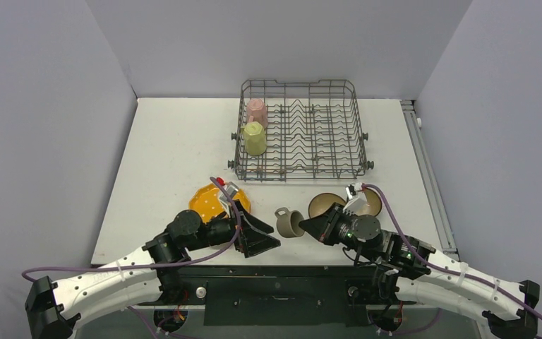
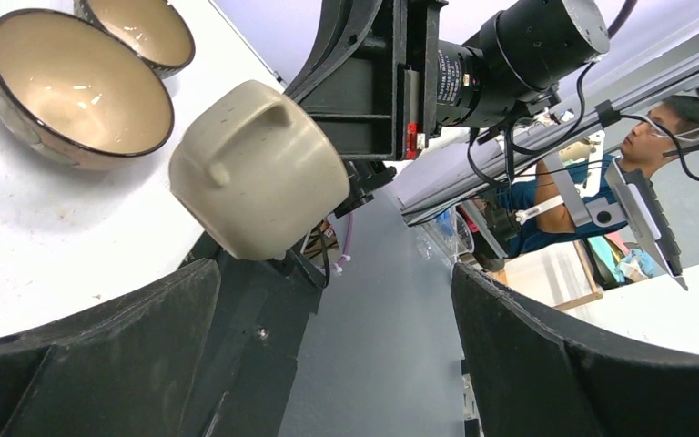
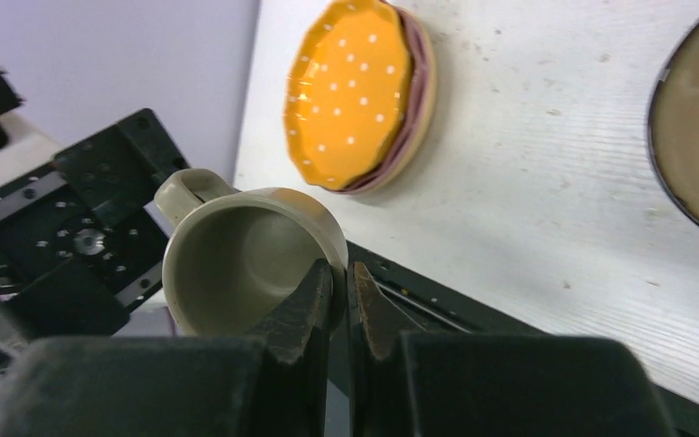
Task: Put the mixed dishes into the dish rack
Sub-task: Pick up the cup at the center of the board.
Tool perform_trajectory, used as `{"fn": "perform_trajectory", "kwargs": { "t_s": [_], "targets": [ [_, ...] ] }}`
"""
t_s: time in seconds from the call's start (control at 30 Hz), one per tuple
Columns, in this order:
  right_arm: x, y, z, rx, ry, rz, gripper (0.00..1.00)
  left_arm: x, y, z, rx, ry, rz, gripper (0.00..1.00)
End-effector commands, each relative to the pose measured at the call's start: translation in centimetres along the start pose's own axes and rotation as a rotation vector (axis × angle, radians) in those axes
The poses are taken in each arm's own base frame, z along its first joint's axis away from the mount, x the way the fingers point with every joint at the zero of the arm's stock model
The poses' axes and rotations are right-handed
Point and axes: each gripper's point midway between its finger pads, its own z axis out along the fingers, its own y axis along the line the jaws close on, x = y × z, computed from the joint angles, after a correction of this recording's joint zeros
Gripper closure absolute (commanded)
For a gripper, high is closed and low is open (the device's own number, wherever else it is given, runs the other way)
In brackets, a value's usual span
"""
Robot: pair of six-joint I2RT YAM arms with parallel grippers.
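The small grey-olive cup (image 1: pixel 289 222) is tipped on its side near the table's front edge, and my right gripper (image 1: pixel 305 224) is shut on its rim. In the right wrist view one finger is inside the cup (image 3: pixel 250 259) and one outside, where the right gripper (image 3: pixel 339 284) pinches the wall. My left gripper (image 1: pixel 272 239) stands open just left of the cup (image 2: pixel 255 168), with nothing between its fingers (image 2: pixel 100 355). The orange dotted plate (image 1: pixel 208 201) lies on the pink plate (image 3: pixel 416 100). Two brown bowls (image 1: pixel 327 205) (image 1: pixel 372 201) sit side by side. The pink mug (image 1: pixel 257 111) and yellow mug (image 1: pixel 255 138) are in the dish rack (image 1: pixel 353 131).
The black base plate (image 1: pixel 275 289) of the arms runs along the table's near edge, right under the cup. A rail (image 1: pixel 423 162) runs along the table's right side. Grey walls close off the left, back and right.
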Motion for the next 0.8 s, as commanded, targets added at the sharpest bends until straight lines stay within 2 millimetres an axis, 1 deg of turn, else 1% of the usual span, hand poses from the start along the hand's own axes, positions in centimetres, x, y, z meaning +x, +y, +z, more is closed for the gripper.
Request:
{"fn": "perform_trajectory", "kwargs": {
  "t_s": [0.0,0.17,0.2,0.3,0.4,0.43,0.53,0.63,0.77],
  "targets": [
    [-2.2,5.4,-1.2,-0.218,-0.058,0.099,1.00,-1.4,-2.0,-0.4,0.080,-0.053,0.026,0.04],
    [-2.0,7.1,-1.4,-0.296,-0.032,0.128,1.00,-1.9,-2.5,-0.5,0.101,-0.080,0.023,0.04],
    [-1.8,7.2,-1.3,-0.299,-0.026,0.130,1.00,-2.0,-2.6,-0.5,0.104,-0.084,0.020,0.04],
    [-1.8,8.3,-1.4,-0.347,-0.018,0.151,1.00,-2.4,-3.2,-0.5,0.133,-0.102,0.013,0.04],
    [-1.4,8.8,-1.2,-0.370,0.005,0.159,1.00,-2.9,-3.8,-0.6,0.161,-0.124,0.009,0.04],
    [-1.6,9.4,-1.3,-0.398,0.001,0.168,1.00,-3.0,-3.9,-0.6,0.165,-0.128,0.003,0.04],
    [-1.4,9.9,-1.2,-0.422,0.010,0.187,1.00,-3.4,-4.3,-0.8,0.188,-0.153,-0.004,0.04],
    [-1.1,10.8,-1.4,-0.471,0.030,0.197,1.00,-3.6,-4.6,-0.9,0.203,-0.164,-0.014,0.04],
    [-0.9,11.2,-1.4,-0.496,0.040,0.205,1.00,-3.8,-4.9,-1.0,0.223,-0.173,-0.021,0.04]
  ]
}}
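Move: The green-grey cup, already clear of the board with its rim in the right hand's shut fingers, has its middle about 4 cm left of that hand. The left gripper it is carried to waits open some 10 cm to the right hand's left and 3 cm back, about level. The nearer brown bowl stands 12 cm ahead, 9 cm right and 18 cm below the right hand. From the left hand the cup is about 6 cm right and 5 cm ahead, roughly level; the orange plates lie 21 cm left, 14 cm ahead, 18 cm below. Upwards and to its left goes the right hand, rising about 5.5 cm and easing off as it carries the cup towards the left gripper's open fingers; its down-slanting fingers swing up towards level by some 20 degrees and turn slightly counter-clockwise, keeping their pinch on the rim. The left hand rises about 3 cm to meet the cup, tilting its fingertips up while staying wide open. ##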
